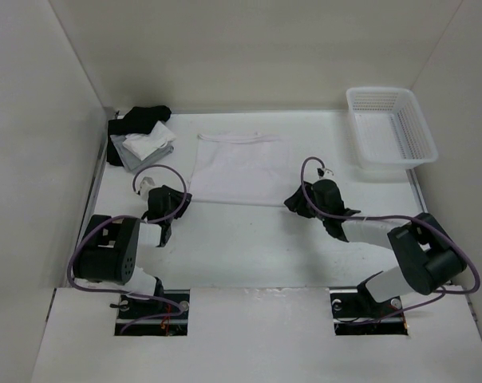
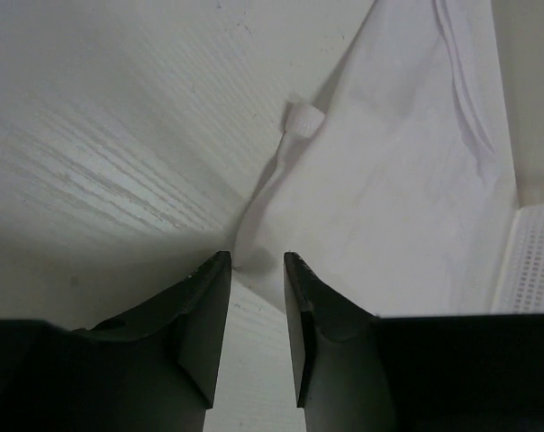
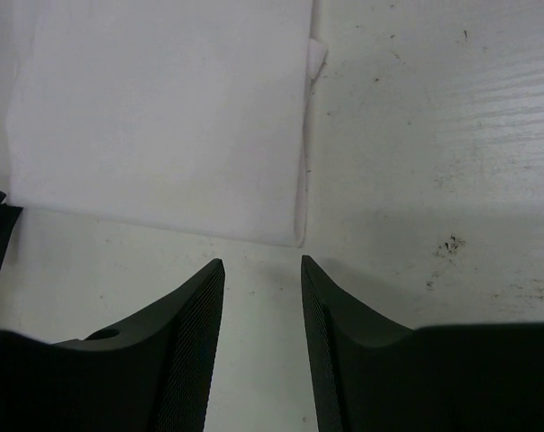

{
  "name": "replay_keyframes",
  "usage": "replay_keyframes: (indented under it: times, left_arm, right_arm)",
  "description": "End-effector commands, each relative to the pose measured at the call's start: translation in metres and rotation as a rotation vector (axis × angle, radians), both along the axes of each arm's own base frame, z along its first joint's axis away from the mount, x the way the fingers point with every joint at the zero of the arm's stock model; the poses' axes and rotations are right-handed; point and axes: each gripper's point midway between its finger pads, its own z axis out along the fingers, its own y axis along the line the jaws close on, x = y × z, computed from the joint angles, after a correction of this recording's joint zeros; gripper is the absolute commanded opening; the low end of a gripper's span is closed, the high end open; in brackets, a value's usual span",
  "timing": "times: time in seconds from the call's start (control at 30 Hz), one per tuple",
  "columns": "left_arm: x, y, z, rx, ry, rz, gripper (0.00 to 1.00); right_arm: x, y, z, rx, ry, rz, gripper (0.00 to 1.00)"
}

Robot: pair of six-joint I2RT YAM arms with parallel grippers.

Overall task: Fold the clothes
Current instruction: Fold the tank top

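The clothes, one white top [image 1: 242, 169], lie flat on the table in a folded rectangle. Its near edge runs between my two grippers. In the left wrist view the top [image 2: 407, 180] spreads up and to the right, and its near left corner lies right at the tips of my left gripper [image 2: 257, 256]. That gripper is open, with that corner between its fingertips. In the right wrist view the top [image 3: 164, 117] has its near right corner just ahead of my right gripper [image 3: 263, 261], which is open and holds nothing. From above, the left gripper [image 1: 177, 201] and right gripper [image 1: 294, 201] sit at those two corners.
A pile of black, white and grey garments [image 1: 141, 137] lies at the far left corner. A white plastic basket [image 1: 391, 128] stands at the far right. White walls enclose the table on three sides.
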Motion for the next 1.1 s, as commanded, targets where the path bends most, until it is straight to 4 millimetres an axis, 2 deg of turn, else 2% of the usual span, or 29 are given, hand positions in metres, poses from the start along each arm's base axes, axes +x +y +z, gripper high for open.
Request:
replay_keyframes:
  times: [0.0,0.1,0.23,0.43,0.57,0.97,1.07]
  left_arm:
    - [0.008,0.000,-0.004,-0.014,0.002,0.016,0.25]
    - [0.008,0.000,-0.011,-0.021,0.010,0.018,0.14]
    - [0.005,0.000,-0.015,-0.031,0.020,0.028,0.07]
    - [0.005,-0.003,-0.008,-0.023,-0.004,0.011,0.05]
    - [0.003,-0.003,-0.010,-0.019,-0.001,0.005,0.05]
    - [0.005,-0.006,-0.005,-0.026,-0.018,0.000,0.05]
    - [0.007,-0.005,-0.002,-0.029,-0.029,0.004,0.05]
  right_arm:
    - [0.011,-0.001,0.004,0.034,-0.035,-0.040,0.45]
    - [0.012,-0.006,0.002,0.048,-0.025,-0.062,0.45]
    - [0.011,-0.014,-0.004,0.065,0.010,-0.092,0.46]
    - [0.010,-0.001,-0.017,0.106,0.075,-0.057,0.46]
    - [0.011,0.004,-0.023,0.150,0.103,-0.054,0.43]
    - [0.018,0.003,-0.028,0.210,0.130,-0.089,0.26]
    - [0.022,0.005,-0.028,0.212,0.127,-0.089,0.19]
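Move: The tank top lies half folded between the grippers. Its near left corner is about 1 cm ahead of the left fingers and 1 cm below them. Its near right corner is about 1 cm ahead of the right fingers and 3 cm below. The cloth's far edge has its middle some 20 cm ahead of the left hand and 16 cm to its right. The clothes pile is roughly 18 cm ahead of that hand and 16 cm to its left. Lower the right gripper about 3 cm onto the near right corner of the tank top, easing forward a little, tipping and rolling it some 10 degrees, left side up; let it swing slightly right and back, then draw the fingers together around the corner. Meanwhile nudge the left gripper barely 1 cm forward and down, shut its fingers early to pinch the near left corner, and hold there. ##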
